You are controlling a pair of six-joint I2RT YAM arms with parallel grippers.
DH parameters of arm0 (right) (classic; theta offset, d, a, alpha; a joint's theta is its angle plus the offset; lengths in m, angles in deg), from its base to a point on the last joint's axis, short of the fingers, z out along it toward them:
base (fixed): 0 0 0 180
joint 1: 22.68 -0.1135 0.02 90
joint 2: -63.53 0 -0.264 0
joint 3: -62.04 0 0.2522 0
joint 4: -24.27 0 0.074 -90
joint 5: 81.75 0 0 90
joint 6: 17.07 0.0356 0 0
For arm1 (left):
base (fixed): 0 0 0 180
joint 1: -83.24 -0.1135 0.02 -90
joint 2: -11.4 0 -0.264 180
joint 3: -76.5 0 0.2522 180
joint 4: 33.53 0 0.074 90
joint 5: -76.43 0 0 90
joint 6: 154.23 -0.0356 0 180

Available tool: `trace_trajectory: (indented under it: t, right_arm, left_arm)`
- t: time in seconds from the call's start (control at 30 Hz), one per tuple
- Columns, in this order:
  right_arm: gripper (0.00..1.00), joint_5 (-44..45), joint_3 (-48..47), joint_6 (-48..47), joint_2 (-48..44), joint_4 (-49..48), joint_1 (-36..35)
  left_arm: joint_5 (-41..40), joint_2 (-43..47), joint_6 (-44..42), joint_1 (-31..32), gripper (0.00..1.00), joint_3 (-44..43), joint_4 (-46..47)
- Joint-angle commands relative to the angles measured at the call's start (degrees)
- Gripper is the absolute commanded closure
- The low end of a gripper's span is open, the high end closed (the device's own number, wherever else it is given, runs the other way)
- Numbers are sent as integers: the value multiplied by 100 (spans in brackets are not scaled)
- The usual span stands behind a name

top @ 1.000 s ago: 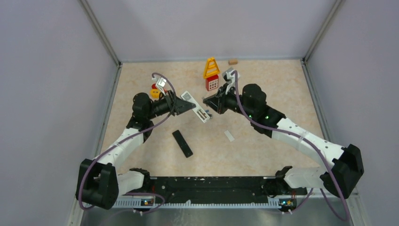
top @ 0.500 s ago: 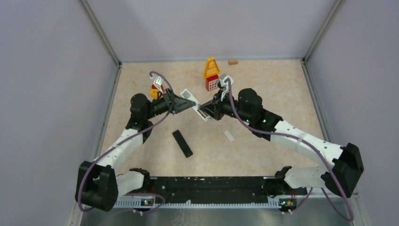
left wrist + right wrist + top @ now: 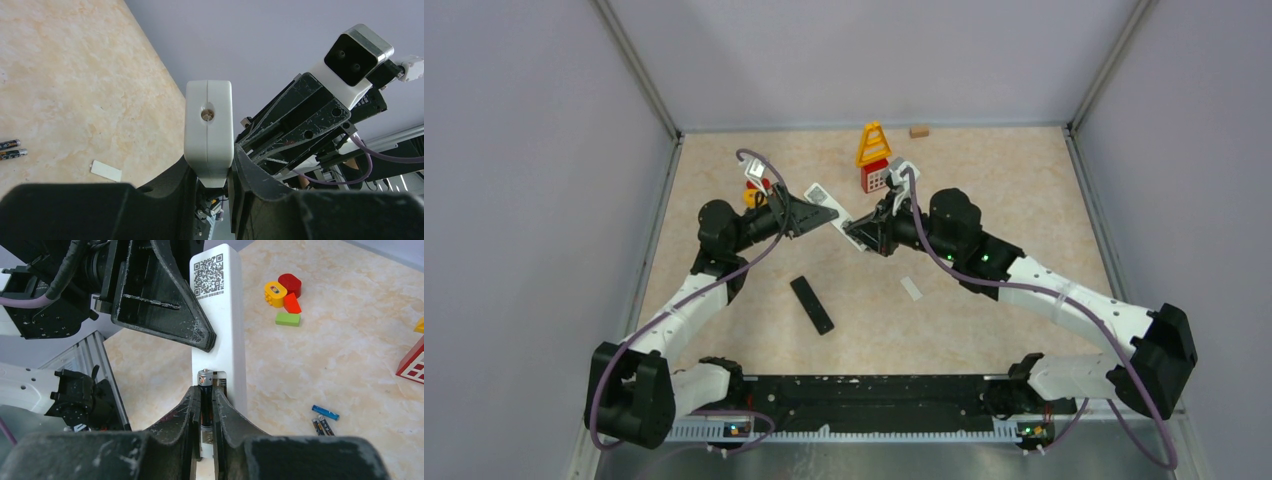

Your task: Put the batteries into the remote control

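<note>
A white remote control (image 3: 220,325) with a QR label is held off the table, and my left gripper (image 3: 212,172) is shut on its middle. My right gripper (image 3: 205,405) is shut on a dark battery (image 3: 205,387), which lies in the left slot of the remote's open compartment. From above, the two grippers meet over the table's far middle, the left gripper (image 3: 822,213) facing the right gripper (image 3: 856,232). Loose batteries lie on the table: a blue one (image 3: 325,412) and two dark ones (image 3: 321,426). Two batteries (image 3: 10,149) also show in the left wrist view.
A black bar-shaped remote (image 3: 812,305) and a small white cover strip (image 3: 911,288) lie on the table nearer the bases. Toy blocks stand at the back: a yellow cone (image 3: 873,143), a red house block (image 3: 876,177), a wooden block (image 3: 918,130), and coloured bricks (image 3: 282,290).
My right gripper moved toward the bases with the battery onto the remote's compartment. My left gripper lifted the remote slightly.
</note>
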Motion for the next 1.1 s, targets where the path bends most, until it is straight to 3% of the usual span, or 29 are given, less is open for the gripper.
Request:
trace_trajectory:
  t: [0.0,0.6,0.73,0.9,1.07]
  right_arm:
    - [87,-32,46,-138,25,-9,-83]
    - [69,-17,-305,67,-48,331,-84]
    - [56,145,-447,257,-95,494,-82]
    - [32,144,-589,508,-274,555,-82]
    - [23,326,-681,917,-518,582,-78]
  left_arm:
    - [-95,205,170,2,100,-103,563]
    - [-119,252,72,2,100,-118,525]
    - [-135,250,-2,2,100,-115,518]
    - [-185,289,-238,2,100,-56,502]
    - [-271,320,-413,2,100,-21,517]
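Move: The battery already sits between the right fingertips, in the open compartment of the white remote. From the right hand the loose batteries lie about 19 cm ahead, 5 to the right, the battery cover 8 ahead and 16 right, and the black remote 3 ahead and 9 left, all roughly 27 below. For the left hand, gripping the white remote, that battery is about 5 cm back and 4 right, nearly level. Right fingers open wide, freeing the battery, then ease about 2 cm back and up; left keeps the remote. ##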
